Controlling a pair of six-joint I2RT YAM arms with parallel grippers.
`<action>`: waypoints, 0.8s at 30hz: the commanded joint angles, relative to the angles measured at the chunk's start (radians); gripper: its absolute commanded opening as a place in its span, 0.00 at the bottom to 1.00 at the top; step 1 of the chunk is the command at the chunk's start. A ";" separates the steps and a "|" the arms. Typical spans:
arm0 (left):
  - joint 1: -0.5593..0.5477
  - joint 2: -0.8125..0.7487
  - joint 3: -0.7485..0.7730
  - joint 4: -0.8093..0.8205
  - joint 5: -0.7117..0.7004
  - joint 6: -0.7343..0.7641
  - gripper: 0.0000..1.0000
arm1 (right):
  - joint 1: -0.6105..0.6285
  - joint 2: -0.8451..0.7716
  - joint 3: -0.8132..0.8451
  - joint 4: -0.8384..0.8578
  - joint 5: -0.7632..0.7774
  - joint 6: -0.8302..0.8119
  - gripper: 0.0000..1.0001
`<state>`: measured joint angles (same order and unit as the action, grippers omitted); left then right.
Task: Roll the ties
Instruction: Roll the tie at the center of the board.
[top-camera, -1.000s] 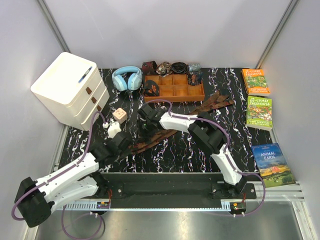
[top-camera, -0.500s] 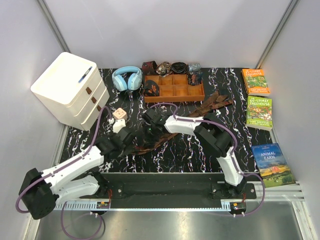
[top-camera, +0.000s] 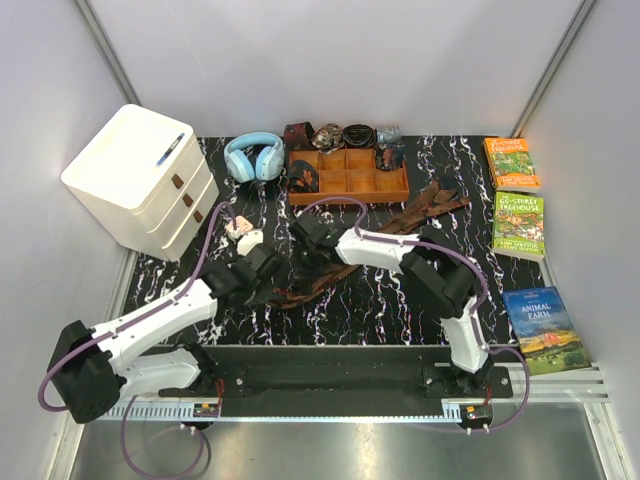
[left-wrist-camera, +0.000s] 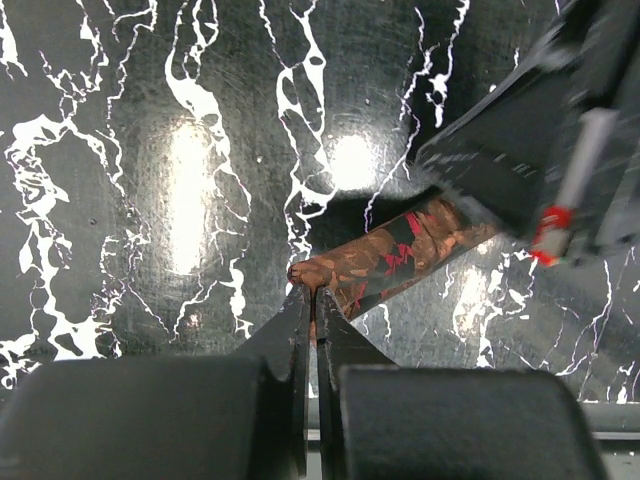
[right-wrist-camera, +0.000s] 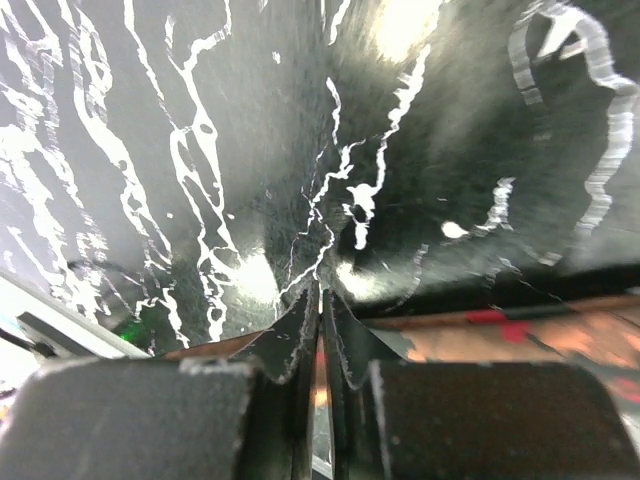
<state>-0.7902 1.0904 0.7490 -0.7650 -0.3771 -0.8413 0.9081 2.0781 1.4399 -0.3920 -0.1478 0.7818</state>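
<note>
One of the ties (top-camera: 325, 279), dark brown with a reddish-tan pattern, lies slanted on the black marbled table (top-camera: 380, 310). My left gripper (top-camera: 274, 284) is shut on its narrow end (left-wrist-camera: 312, 272), and the fabric (left-wrist-camera: 400, 250) runs away to the upper right. My right gripper (top-camera: 304, 262) stands over the same tie a little further along. Its jaws (right-wrist-camera: 322, 300) are nearly together, with a strip of the fabric (right-wrist-camera: 560, 340) pinched between them. More ties (top-camera: 425, 205) lie rolled up at the back centre.
An orange-brown wooden tray (top-camera: 348, 176) stands at the back with rolled items behind it. Blue headphones (top-camera: 254, 156) and a white drawer unit (top-camera: 140, 180) are at the back left. Small white objects (top-camera: 243, 233) lie near the left arm. Books (top-camera: 518, 222) line the right edge.
The left arm has swung right and forward, carrying the tie's narrow end. The right gripper has shifted slightly right along the tie, which now lies shorter and more bunched.
</note>
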 joint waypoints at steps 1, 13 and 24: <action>-0.027 0.022 0.050 -0.016 0.003 -0.004 0.00 | -0.047 -0.137 -0.027 0.002 0.065 -0.018 0.10; -0.067 0.060 0.099 -0.037 -0.017 -0.022 0.00 | -0.017 -0.277 -0.282 0.202 -0.116 0.089 0.08; -0.081 0.086 0.130 -0.051 -0.023 -0.019 0.00 | 0.054 -0.194 -0.302 0.263 -0.107 0.126 0.06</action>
<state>-0.8661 1.1736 0.8246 -0.8227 -0.3813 -0.8577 0.9623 1.8885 1.1454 -0.1856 -0.2489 0.8890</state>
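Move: The right hand is low on the far side of the folded tie. The strip it goes for lies about 6 cm straight back, roughly level with its fingertips. The tie's end, in the left fingers, is about 8 cm left and 6 cm back. The wooden cube stands some 16 cm left and 11 cm ahead. From the left hand, the strip is roughly 8 cm to the right, level fore-and-aft, slightly lower. Still pinching the tie's end, the left fingers shift nearly 2 cm right, towards the other hand. The nearly shut right gripper lifts about 5 cm, swinging right and a little forward, then reverses back some 8 cm and sinks about 4 cm with a slight leftward return. It ends with its tips over the folded strip beside the held end, tilted barely 10 degrees; contact there can't be settled. ##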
